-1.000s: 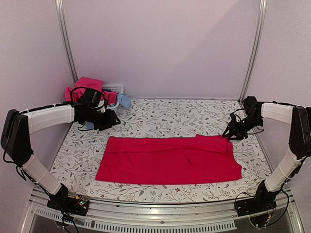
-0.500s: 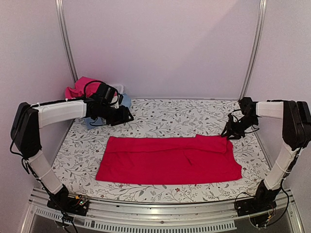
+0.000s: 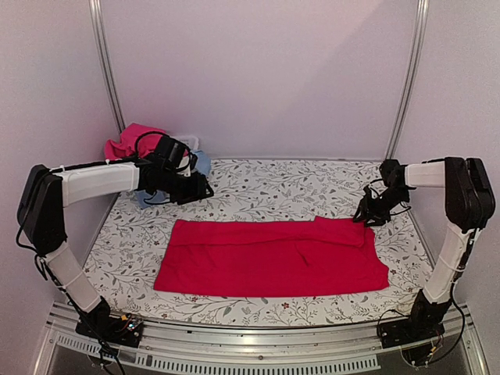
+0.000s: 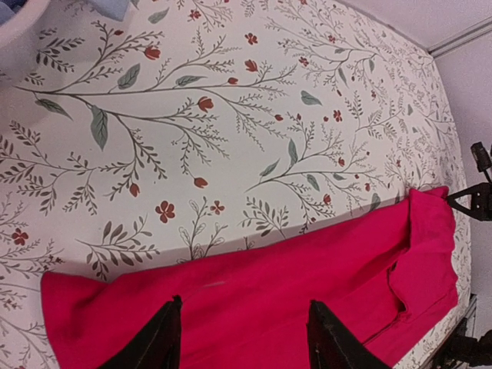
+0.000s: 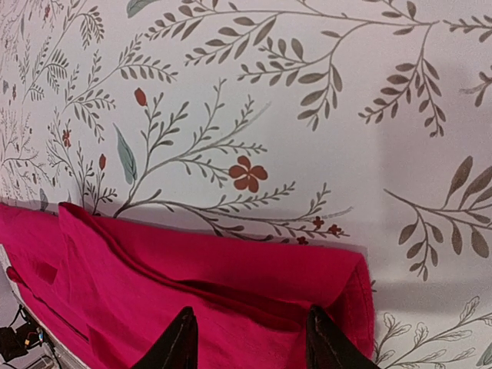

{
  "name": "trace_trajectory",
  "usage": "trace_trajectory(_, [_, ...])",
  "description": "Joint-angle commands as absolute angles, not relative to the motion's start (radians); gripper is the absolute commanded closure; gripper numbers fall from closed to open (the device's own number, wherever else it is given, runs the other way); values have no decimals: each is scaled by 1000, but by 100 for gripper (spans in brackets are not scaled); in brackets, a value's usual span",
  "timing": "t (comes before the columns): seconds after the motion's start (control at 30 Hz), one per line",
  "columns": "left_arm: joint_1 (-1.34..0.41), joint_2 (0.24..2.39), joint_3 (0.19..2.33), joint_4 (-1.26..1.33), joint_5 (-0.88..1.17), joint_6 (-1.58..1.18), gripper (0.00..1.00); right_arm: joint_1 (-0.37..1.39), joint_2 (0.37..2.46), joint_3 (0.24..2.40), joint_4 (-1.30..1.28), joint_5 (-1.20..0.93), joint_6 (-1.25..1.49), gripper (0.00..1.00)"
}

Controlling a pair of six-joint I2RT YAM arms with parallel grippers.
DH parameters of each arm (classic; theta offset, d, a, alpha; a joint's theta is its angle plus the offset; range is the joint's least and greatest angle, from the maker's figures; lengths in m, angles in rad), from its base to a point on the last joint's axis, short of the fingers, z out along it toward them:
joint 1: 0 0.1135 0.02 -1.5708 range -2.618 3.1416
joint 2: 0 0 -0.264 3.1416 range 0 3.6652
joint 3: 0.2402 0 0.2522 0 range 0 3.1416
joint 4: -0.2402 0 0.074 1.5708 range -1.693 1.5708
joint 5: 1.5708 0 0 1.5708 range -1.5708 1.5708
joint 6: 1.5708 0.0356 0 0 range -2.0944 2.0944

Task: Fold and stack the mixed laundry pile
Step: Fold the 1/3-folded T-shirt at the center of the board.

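Note:
A large bright red cloth [image 3: 269, 258] lies flat across the middle of the table, its right end folded over into a double layer [image 5: 231, 280]. The other pieces of the laundry pile, pink [image 3: 129, 141] and light blue [image 3: 201, 162], sit heaped at the back left corner. My left gripper [image 3: 205, 190] hovers over the cloth's far left edge [image 4: 231, 284]; it is open [image 4: 242, 327] with nothing between the fingers. My right gripper [image 3: 362, 217] is at the cloth's far right corner, open [image 5: 250, 334] just above the folded layer.
A white slatted basket [image 3: 184, 142] stands behind the heap at the back left corner. The table top [image 3: 273, 187] carries a floral print. Metal posts [image 3: 105, 70] and white walls enclose the back and sides. The right gripper also shows at the left wrist view's edge [image 4: 477, 201].
My left arm has shifted a little to the right. My right gripper's jaws have widened slightly at the folded corner, and that arm shifted a little.

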State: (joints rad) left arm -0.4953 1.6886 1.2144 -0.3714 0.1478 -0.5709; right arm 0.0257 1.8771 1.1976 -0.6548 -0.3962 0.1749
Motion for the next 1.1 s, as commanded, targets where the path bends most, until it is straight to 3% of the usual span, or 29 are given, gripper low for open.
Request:
trace_trajectory(0.0, [-502,1667,1206,-369,140,-556,45,22,1908,1216,-636,-375,157,52])
trace_trajectory(0.2, [-501,1670,1203,-368,145,-557,45,23,1920,1217,-638,-385,154,51])
trace_trajectory(0.6, [-501,1666,1193,-372,141,-553,45,24,1782,1178,-680,-502,153,100])
trace_trajectory(1.07, [-501,1652,1136,-360,159,-552,45,143,1513,860,-722,-730,207,100])
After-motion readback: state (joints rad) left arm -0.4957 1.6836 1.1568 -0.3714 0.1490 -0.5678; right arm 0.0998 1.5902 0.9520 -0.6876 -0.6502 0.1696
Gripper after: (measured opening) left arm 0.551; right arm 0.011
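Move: The T-shirt's far right corner, where the loose flap is to be pinched, lies right under the right gripper, about 2 cm down. The raised cloth peak on the far edge stands some 13 cm to its left and 1 cm farther out; the shirt's near right corner is about 22 cm back and 3 cm right. From the left gripper, that pinching spot lies some 48 cm to the right, 1 cm nearer and 12 cm below. Sink the right gripper the last 1 cm onto the T-shirt's far right corner, close the half-open fingers fully and pinch the flap's cloth. Lift it about 6 cm, then swing it back some 8 cm and left 6 cm over the shirt, the wrist tipping so the fingertips swing left about 15 degrees. Keep the left gripper open, easing it down 2 cm near the end. ##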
